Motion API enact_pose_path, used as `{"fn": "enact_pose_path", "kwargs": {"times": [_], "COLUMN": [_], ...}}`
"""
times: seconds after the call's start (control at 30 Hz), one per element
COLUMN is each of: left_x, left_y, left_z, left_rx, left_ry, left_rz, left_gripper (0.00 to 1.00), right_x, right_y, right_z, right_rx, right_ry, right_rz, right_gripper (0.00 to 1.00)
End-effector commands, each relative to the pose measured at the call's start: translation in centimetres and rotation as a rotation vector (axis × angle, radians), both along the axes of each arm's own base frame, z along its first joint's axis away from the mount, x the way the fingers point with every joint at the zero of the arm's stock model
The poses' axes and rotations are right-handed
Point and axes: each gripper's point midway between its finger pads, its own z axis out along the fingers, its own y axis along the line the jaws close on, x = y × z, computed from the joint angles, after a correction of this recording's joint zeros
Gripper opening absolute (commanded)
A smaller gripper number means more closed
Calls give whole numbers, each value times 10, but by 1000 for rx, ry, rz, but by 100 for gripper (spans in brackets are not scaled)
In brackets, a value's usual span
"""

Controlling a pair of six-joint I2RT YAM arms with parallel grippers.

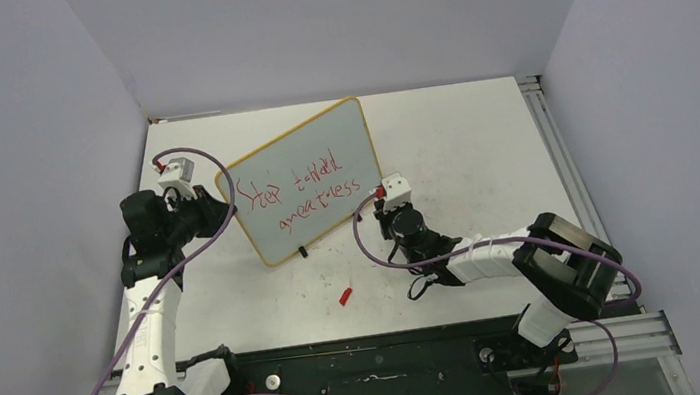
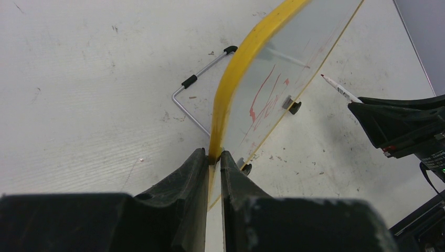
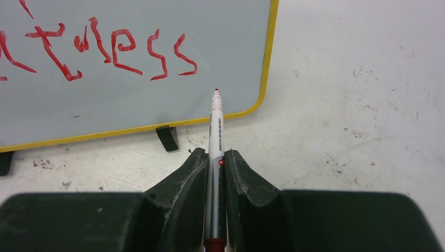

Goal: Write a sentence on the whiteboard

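The whiteboard (image 1: 308, 137) stands tilted on the table, yellow-framed, with the sentence (image 1: 310, 194) in red script in two lines across it. My left gripper (image 1: 226, 205) is shut on the board's left frame edge; in the left wrist view its fingertips (image 2: 214, 156) pinch the yellow rim (image 2: 236, 68). My right gripper (image 3: 215, 155) is shut on a white marker (image 3: 215, 126). The marker's red tip points at the board (image 3: 131, 105) near its lower right corner, just below the last letters of the sentence (image 3: 115, 50). I cannot tell whether the tip touches the board.
A red marker cap (image 1: 345, 296) lies on the table in front of the board. A wire stand (image 2: 194, 84) props the board from behind, and a black foot (image 3: 168, 138) sits under its lower edge. Grey walls enclose the table on three sides.
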Motion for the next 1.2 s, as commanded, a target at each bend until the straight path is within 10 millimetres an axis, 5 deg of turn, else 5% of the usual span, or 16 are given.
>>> {"fn": "enact_pose_path", "kwargs": {"times": [0.0,0.4,0.8,0.97,1.17], "left_x": [0,0,-1,-2,-6], "left_y": [2,2,4,6,9], "left_z": [6,6,8,10,11], "left_rx": [5,6,11,13,20], "left_ry": [-22,-20,-24,-28,-33], "left_rz": [15,14,25,42,65], "left_gripper": [0,0,0,18,52], "right_x": [14,21,-3,-17,-30], "right_y": [11,14,-19,-33,-39], "right_z": [21,18,62,81,96], "right_rx": [59,55,108,138,190], "right_ry": [-57,-56,-113,-142,-138], "right_rz": [0,7,-24,-24,-13], "right_gripper": [5,5,5,5,5]}}
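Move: Ahead of the right hand, which already grips the marker, the bare spot for the full stop lies about 7 cm forward, 3 cm left and 2 cm lower. From that spot the last "s" is some 2 cm left and 1 cm farther out; the board's lower right corner is roughly 3 cm right and 1 cm nearer. The left hand still pinches the board's left edge, the spot some 27 cm right of it, 2 cm ahead and 10 cm lower. Dipping about 1 cm forward and 1 cm down, the right hand brings the marker tip to the whiteboard just after the last "s", then lifts quickly some 10 cm away, also going right and back, the wrist tipping up and rolling about 10 degrees each, grip kept. As it clears, the left fingers open and let go of the board's left edge, that hand barely moving. ##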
